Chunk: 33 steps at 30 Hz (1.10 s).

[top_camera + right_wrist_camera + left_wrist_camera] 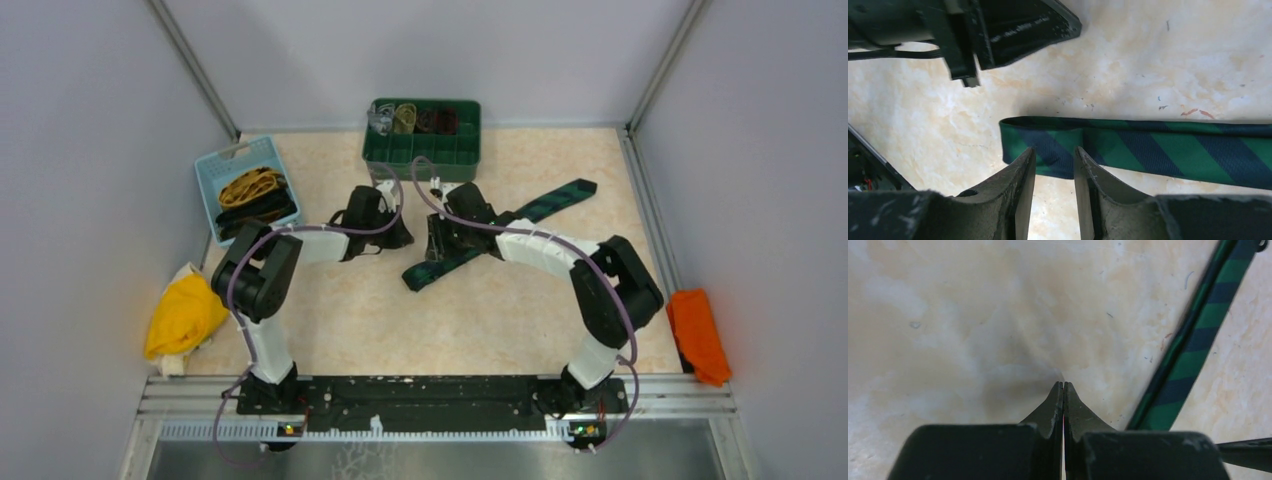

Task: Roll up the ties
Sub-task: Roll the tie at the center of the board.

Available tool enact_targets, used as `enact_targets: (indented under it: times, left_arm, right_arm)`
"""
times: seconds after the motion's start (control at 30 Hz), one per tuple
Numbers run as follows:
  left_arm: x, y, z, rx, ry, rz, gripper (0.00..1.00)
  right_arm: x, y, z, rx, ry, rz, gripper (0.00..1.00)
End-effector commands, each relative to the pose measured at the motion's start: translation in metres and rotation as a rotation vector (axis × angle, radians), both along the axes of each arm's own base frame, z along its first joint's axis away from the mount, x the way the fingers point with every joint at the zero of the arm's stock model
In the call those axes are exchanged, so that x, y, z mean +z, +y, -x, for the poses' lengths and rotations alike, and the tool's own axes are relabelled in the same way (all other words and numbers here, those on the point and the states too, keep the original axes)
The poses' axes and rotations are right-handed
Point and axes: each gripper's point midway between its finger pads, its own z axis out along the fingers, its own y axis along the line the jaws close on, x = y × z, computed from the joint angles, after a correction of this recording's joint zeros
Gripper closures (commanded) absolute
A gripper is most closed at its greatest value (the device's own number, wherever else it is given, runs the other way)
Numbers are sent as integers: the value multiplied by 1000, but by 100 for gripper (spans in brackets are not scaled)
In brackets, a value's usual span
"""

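Observation:
A dark green tie (545,203) with dark stripes lies slantwise across the middle of the table. Its near-left end is folded back on itself (1048,142). My right gripper (1054,150) hovers over that folded end, open, its tips a finger's width apart at the fold's edge. In the top view the right gripper (440,245) points down at the tie's lower part. My left gripper (1063,385) is shut on nothing, tips close to the bare table just left of the tie (1198,340). Its black fingers (1048,25) show in the right wrist view.
A green divided tray (420,155) at the back holds rolled ties (408,117). A light blue basket (232,160) at the back left holds yellow and black ties (255,195). A yellow cloth (185,315) lies at the left edge, an orange cloth (697,335) at the right.

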Motion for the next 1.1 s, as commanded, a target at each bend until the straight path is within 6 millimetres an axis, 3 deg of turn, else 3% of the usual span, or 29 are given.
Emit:
enact_targets:
  times: [0.0,0.13,0.3,0.43,0.7,1.07]
  left_arm:
    - [-2,-15,18,-109,46,58,100]
    - [0,-20,32,-141,69,107,100]
    - [-2,-15,42,-133,94,98,100]
    - [-7,-13,54,-128,118,93,100]
    - [-18,-9,67,-121,145,74,100]
    - [-22,-11,73,-126,165,78,100]
  right_arm:
    - [30,-12,5,-22,-109,30,65]
    - [30,-17,30,-13,-133,69,72]
    - [2,-12,60,25,-76,93,100]
    - [-23,-3,70,28,-39,81,100]
    - [-60,5,68,2,-6,78,100]
    - [-72,31,44,-13,-28,48,100]
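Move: Right below the half-open right fingers, the tie's rolled end lies about level fore and aft, some 2 cm to their left and 6 cm down. From that hand, the tie's far end is about 22 cm ahead and 29 cm right, the left fingertips 8 cm ahead and 5 cm left, the green organizer 30 cm ahead and 2 cm left. For the shut left fingers the rolled end is some 8 cm back, 3 cm right and 2 cm lower. Swinging up and back off the rolled end while shutting, the right fingers drop about 8 cm to board level on its near side, then slide some 5 cm forward and left to bear against its near edge. Meanwhile the left hand, kept shut and low, draws back about 5 cm, turning slightly clockwise, to the roll's far-left side, and stays there. ##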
